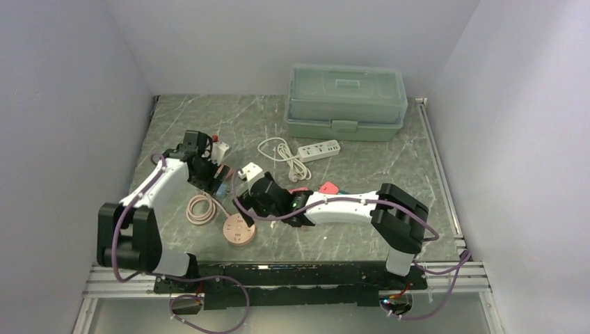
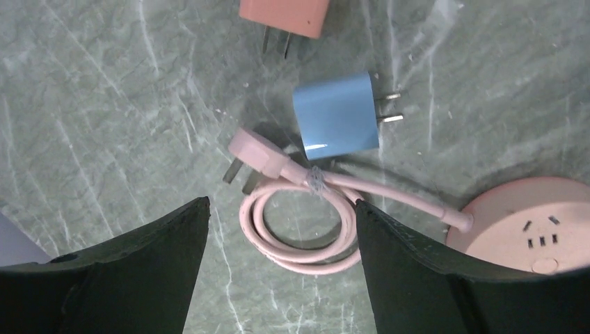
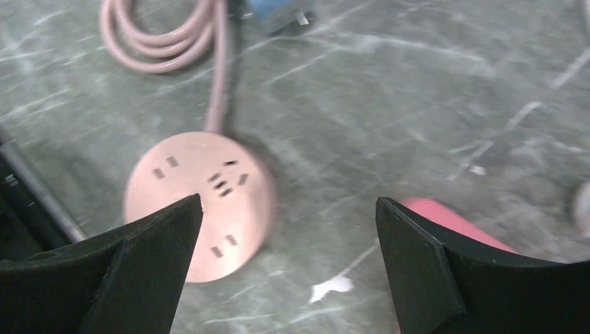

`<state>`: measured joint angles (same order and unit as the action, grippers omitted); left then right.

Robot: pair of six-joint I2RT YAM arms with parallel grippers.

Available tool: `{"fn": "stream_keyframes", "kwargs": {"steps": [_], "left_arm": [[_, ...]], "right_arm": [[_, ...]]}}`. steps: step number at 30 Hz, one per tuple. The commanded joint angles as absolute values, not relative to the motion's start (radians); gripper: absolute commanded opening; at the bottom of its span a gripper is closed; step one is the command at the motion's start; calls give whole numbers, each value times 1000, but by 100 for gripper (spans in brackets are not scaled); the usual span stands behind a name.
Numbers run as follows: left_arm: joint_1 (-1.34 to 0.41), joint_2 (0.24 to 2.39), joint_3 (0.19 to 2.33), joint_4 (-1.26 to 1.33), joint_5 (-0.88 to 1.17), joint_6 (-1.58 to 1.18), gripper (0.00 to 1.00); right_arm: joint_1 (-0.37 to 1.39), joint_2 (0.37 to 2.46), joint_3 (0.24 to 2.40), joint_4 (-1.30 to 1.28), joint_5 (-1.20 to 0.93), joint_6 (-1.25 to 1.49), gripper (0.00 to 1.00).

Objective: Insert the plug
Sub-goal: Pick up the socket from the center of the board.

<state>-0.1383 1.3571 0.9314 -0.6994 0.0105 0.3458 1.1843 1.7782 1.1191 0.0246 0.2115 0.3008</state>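
A blue plug [image 2: 336, 115] lies on the marble table, its two prongs pointing right. Just below it lies a pink plug [image 2: 259, 154] whose coiled cord [image 2: 299, 233] runs to a round pink socket [image 2: 529, 223]. My left gripper [image 2: 280, 203] hovers open over the coil and grips nothing. In the top view the blue plug [image 1: 224, 188] lies just below the left gripper [image 1: 209, 177]. My right gripper [image 3: 288, 200] is wide open and empty above the table, with the round socket [image 3: 202, 202] by its left finger.
A pink adapter [image 2: 284, 15] lies beyond the blue plug. A red power strip sits by my right finger. A white power strip [image 1: 319, 150] with its cable [image 1: 282, 154] and a green lidded box [image 1: 346, 101] stand further back.
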Motion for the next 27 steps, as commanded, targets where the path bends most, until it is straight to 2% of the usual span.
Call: {"fn": "stream_keyframes", "kwargs": {"steps": [1, 5, 13, 18, 22, 27], "left_arm": [[-130, 1454, 1032, -675, 51, 335, 82], [-132, 1497, 1135, -691, 78, 322, 82], [-130, 1535, 1211, -718, 109, 301, 83], [-130, 1547, 1231, -727, 111, 297, 83], [-129, 1543, 1231, -721, 109, 302, 83], [-126, 1551, 1220, -710, 114, 314, 83]], "right_arm": [[1065, 1687, 1139, 5, 329, 291, 100], [927, 1654, 1173, -75, 345, 310, 99], [779, 1800, 1323, -187, 333, 315, 94], [761, 1932, 1466, -213, 319, 298, 89], [761, 2035, 1613, -354, 382, 378, 79], [762, 2024, 1572, -424, 469, 576, 79]]}}
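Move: From the right hand, the white cord bundle of the power strip lies about 21 cm ahead and 16 cm to the right, with the strip's middle some 26 ahead and 24 right. The pink triangle is 5 ahead and 14 right; the round pink socket, about 4 behind and 2 left. From the left hand the bundle is roughly 13 ahead and 30 right, the orange plug 10 ahead and 7 right, the blue plug 3 ahead and 5 right. Everything sits some 5 cm lower. Towards the white cord bundle beside the power strip, the right hand sweeps about 21 cm forward and 11 cm right, away from the round pink socket, rising at first and then sinking beside the bundle, turning some 35 degrees clockwise as its open fingers narrow slightly. The left hand, still open, moves about 6 cm forward and a little up and right towards the orange plug, then hovers. ##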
